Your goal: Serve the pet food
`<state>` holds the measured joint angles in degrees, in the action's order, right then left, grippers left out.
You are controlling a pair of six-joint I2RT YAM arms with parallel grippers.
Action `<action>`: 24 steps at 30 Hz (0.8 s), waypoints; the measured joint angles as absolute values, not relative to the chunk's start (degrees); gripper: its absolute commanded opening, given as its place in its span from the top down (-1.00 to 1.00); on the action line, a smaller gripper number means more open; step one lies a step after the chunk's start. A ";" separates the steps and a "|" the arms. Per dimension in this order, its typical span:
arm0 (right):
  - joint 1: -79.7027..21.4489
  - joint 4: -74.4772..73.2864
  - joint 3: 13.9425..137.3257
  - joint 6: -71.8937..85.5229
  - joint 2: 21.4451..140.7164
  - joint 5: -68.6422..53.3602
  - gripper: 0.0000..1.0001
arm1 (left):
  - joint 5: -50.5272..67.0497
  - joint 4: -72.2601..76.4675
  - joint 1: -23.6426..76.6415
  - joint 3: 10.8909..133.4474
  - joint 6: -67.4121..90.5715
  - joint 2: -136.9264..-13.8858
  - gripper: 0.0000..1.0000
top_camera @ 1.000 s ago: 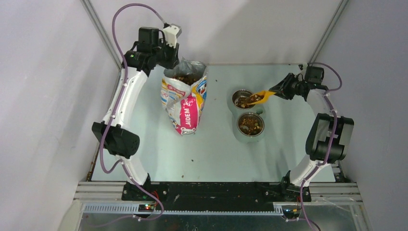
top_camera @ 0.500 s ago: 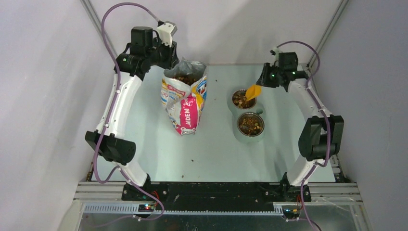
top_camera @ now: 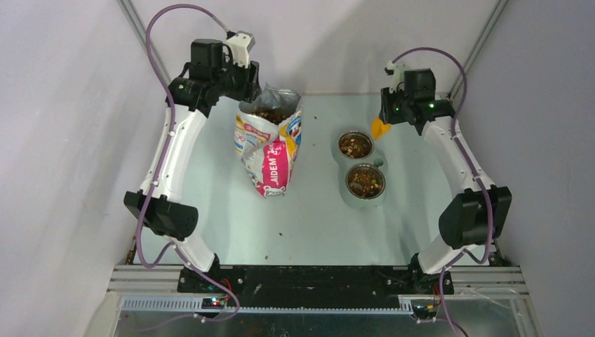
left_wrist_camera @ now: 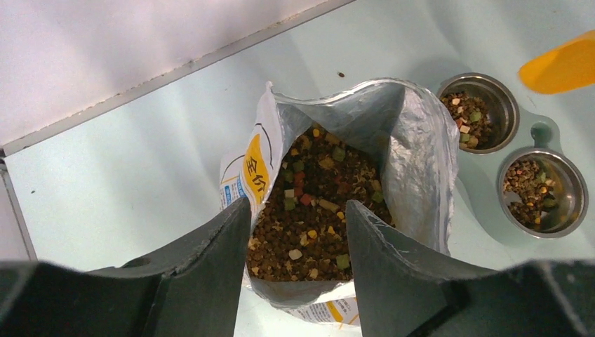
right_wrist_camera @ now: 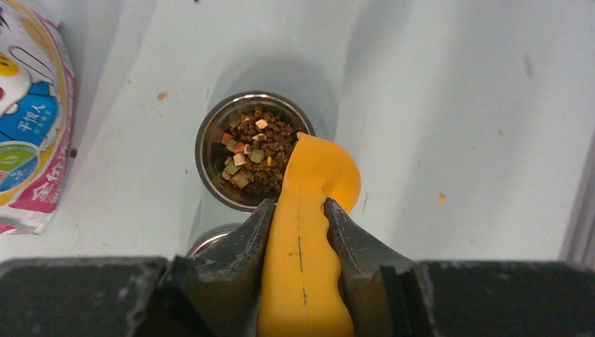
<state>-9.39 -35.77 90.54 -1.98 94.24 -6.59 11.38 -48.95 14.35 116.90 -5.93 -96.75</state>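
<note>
Pet food fills the open printed bag (top_camera: 270,151); its brown heap (left_wrist_camera: 316,210) shows in the left wrist view. More pet food lies in the far steel bowl (top_camera: 356,145) and in the near bowl (top_camera: 365,181). My left gripper (left_wrist_camera: 298,217) hangs open over the bag's near rim, which runs between the fingers. My right gripper (right_wrist_camera: 300,205) is shut on the handle of the yellow scoop (right_wrist_camera: 319,168). The scoop's head hangs just right of the far bowl (right_wrist_camera: 210,130), its back facing the wrist camera.
The two bowls sit in one pale double dish (top_camera: 379,163) right of centre. A few stray pellets (top_camera: 279,232) lie on the table in front of the bag. Grey walls and metal frame posts close in the back and sides.
The right arm tipped the scoop over the far bowl, then drew it up and back to the right. The left gripper's jaws spread wider at the bag's rim.
</note>
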 measured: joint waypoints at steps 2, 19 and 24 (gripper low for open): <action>-8.67 -36.34 91.26 -2.28 92.40 -7.07 1.00 | 10.79 -49.50 14.35 117.71 -5.93 -97.54 -0.19; -11.84 -37.17 100.90 -0.60 89.45 -16.86 1.00 | 6.61 -54.39 14.35 125.38 -8.10 -111.77 0.12; -16.47 -36.10 108.84 -0.12 91.57 -19.33 1.00 | 2.74 -54.54 14.24 125.36 -7.97 -111.87 0.50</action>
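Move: The left gripper hangs open above the bag. The bag's left rim lies about 5 cm ahead of it, 1 cm to its left and 9 cm below. The right gripper holds the yellow scoop; the bag mouth is some 28 cm to its left, 2 cm ahead and about 3 cm higher. Rear bowl: 5 cm ahead of the right gripper, 6 cm left; front bowl: 7 cm back, 5 cm left; both roughly 19 cm below. Raise the right gripper about 16 cm off the bowls, scoop still held, swinging it left towards the bag as it climbs and turning it counter-clockwise with its fingertips tipping up. Meanwhile bring the left gripper down some 8 cm and forward onto the bag's left rim, tipping its fingers down and narrowing them around the rim over the last stretch. ##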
